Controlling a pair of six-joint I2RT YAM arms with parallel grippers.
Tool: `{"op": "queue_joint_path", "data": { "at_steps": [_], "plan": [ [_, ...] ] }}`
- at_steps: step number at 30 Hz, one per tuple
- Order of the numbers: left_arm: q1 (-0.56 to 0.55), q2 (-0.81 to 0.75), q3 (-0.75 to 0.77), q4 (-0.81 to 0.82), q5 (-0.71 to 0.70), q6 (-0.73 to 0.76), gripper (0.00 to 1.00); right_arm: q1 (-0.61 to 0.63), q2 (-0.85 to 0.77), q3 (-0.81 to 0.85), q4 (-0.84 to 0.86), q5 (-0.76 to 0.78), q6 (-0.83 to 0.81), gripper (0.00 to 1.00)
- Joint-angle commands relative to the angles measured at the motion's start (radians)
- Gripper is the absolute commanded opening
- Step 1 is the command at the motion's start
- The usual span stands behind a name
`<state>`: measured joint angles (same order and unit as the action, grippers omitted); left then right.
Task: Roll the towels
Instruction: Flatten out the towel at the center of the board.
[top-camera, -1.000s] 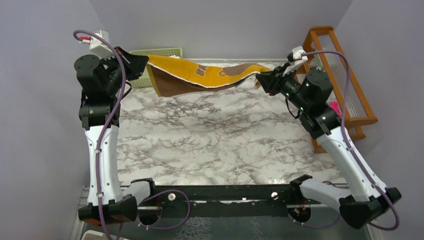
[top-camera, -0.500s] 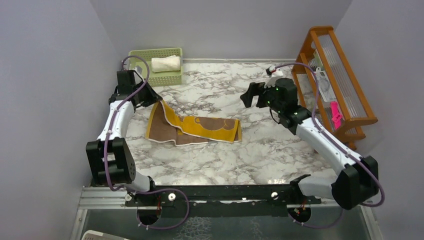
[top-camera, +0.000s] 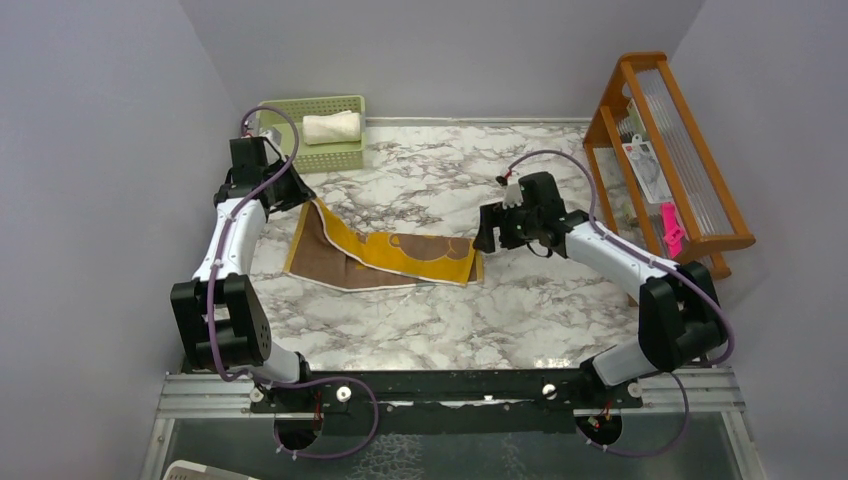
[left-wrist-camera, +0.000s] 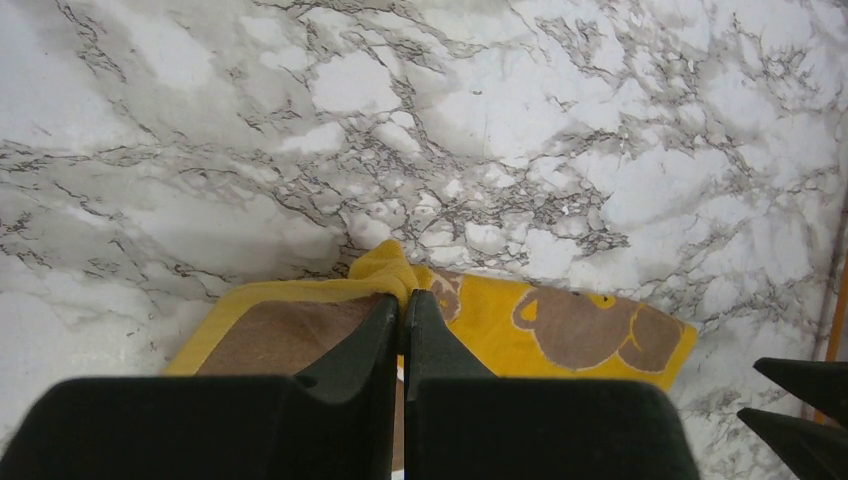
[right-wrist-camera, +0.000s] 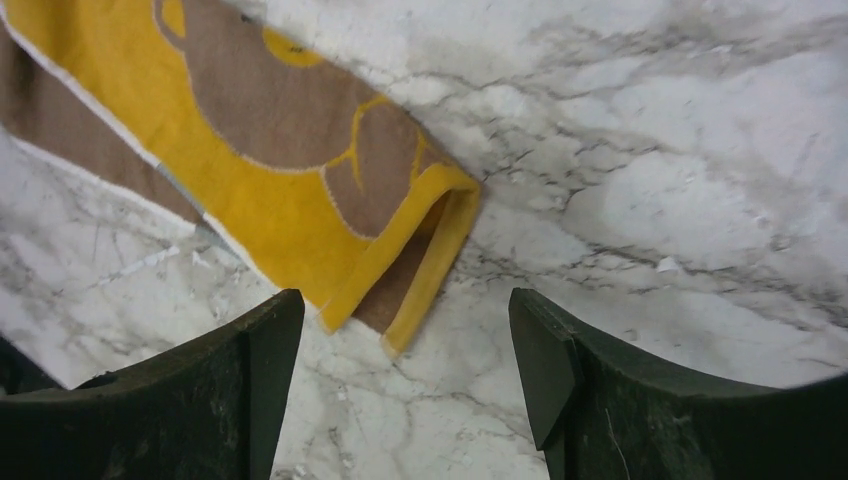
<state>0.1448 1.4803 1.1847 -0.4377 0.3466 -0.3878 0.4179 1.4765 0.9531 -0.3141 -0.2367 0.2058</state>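
Observation:
The mustard-yellow towel (top-camera: 400, 255) with its brown patch lies folded lengthwise on the marble table (top-camera: 440, 310). My left gripper (top-camera: 305, 198) is shut on the towel's raised far-left corner (left-wrist-camera: 385, 268); in the left wrist view the left gripper (left-wrist-camera: 402, 300) pinches yellow cloth between its tips. My right gripper (top-camera: 487, 233) hangs open just over the towel's right end, and the right wrist view shows that folded corner (right-wrist-camera: 410, 260) on the table ahead of the right gripper (right-wrist-camera: 405, 340), apart from both fingers. The cream-white towel (top-camera: 331, 127) lies rolled in the basket.
The pale green plastic basket (top-camera: 330, 158) stands at the back left, close behind my left gripper. A wooden rack (top-camera: 665, 150) with clear panels and small items stands along the right wall. Grey walls close in the table on three sides.
The yellow towel, stretched in the air between both grippers a second ago, now lies on the table. The right gripper let go, opened, and dropped to the towel's right end.

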Motion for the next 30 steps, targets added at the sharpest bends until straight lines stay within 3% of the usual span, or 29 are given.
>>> {"op": "queue_joint_path", "data": {
  "at_steps": [1, 7, 22, 30],
  "plan": [
    [0.007, 0.018, 0.034, 0.008, -0.003, 0.017, 0.0, 0.002, 0.048, -0.049, 0.02, -0.247, 0.078, 0.73],
    [0.009, 0.006, 0.008, 0.016, 0.002, 0.017, 0.0, 0.002, 0.105, -0.115, 0.148, -0.427, 0.177, 0.68],
    [0.009, 0.018, -0.022, 0.044, 0.042, 0.014, 0.0, 0.005, 0.271, -0.057, 0.191, -0.463, 0.195, 0.59],
    [0.009, 0.015, -0.019, 0.046, 0.045, 0.013, 0.0, 0.037, 0.366, 0.018, 0.193, -0.508, 0.206, 0.37]
  ]
}}
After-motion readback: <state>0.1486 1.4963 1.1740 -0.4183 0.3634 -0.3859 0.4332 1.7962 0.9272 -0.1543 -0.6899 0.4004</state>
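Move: Back and to the left of the right hand, the top layer's near right corner of the folded towel lies about 7 cm back, 6 cm left and 8 cm below. The under layer's near corner is 7 cm back and 3 cm left of that hand; the fold's far right corner is about 2 cm ahead and 3 cm left, both at that depth. From the left hand, the top layer's corner is roughly 32 cm right, 19 cm back and 16 cm down. Sweeping left, down and back, some 6 to 7 cm each, the right hand comes down to the top layer's near right corner, easing about 1.5 cm forward again late on. The wrist turns some 30 degrees, swinging the fingers to point left and down; they close to about half, straddling the corner with one finger tucked under the top layer's edge. The left hand stays put, keeping its pinch on the towel's raised far left corner. ##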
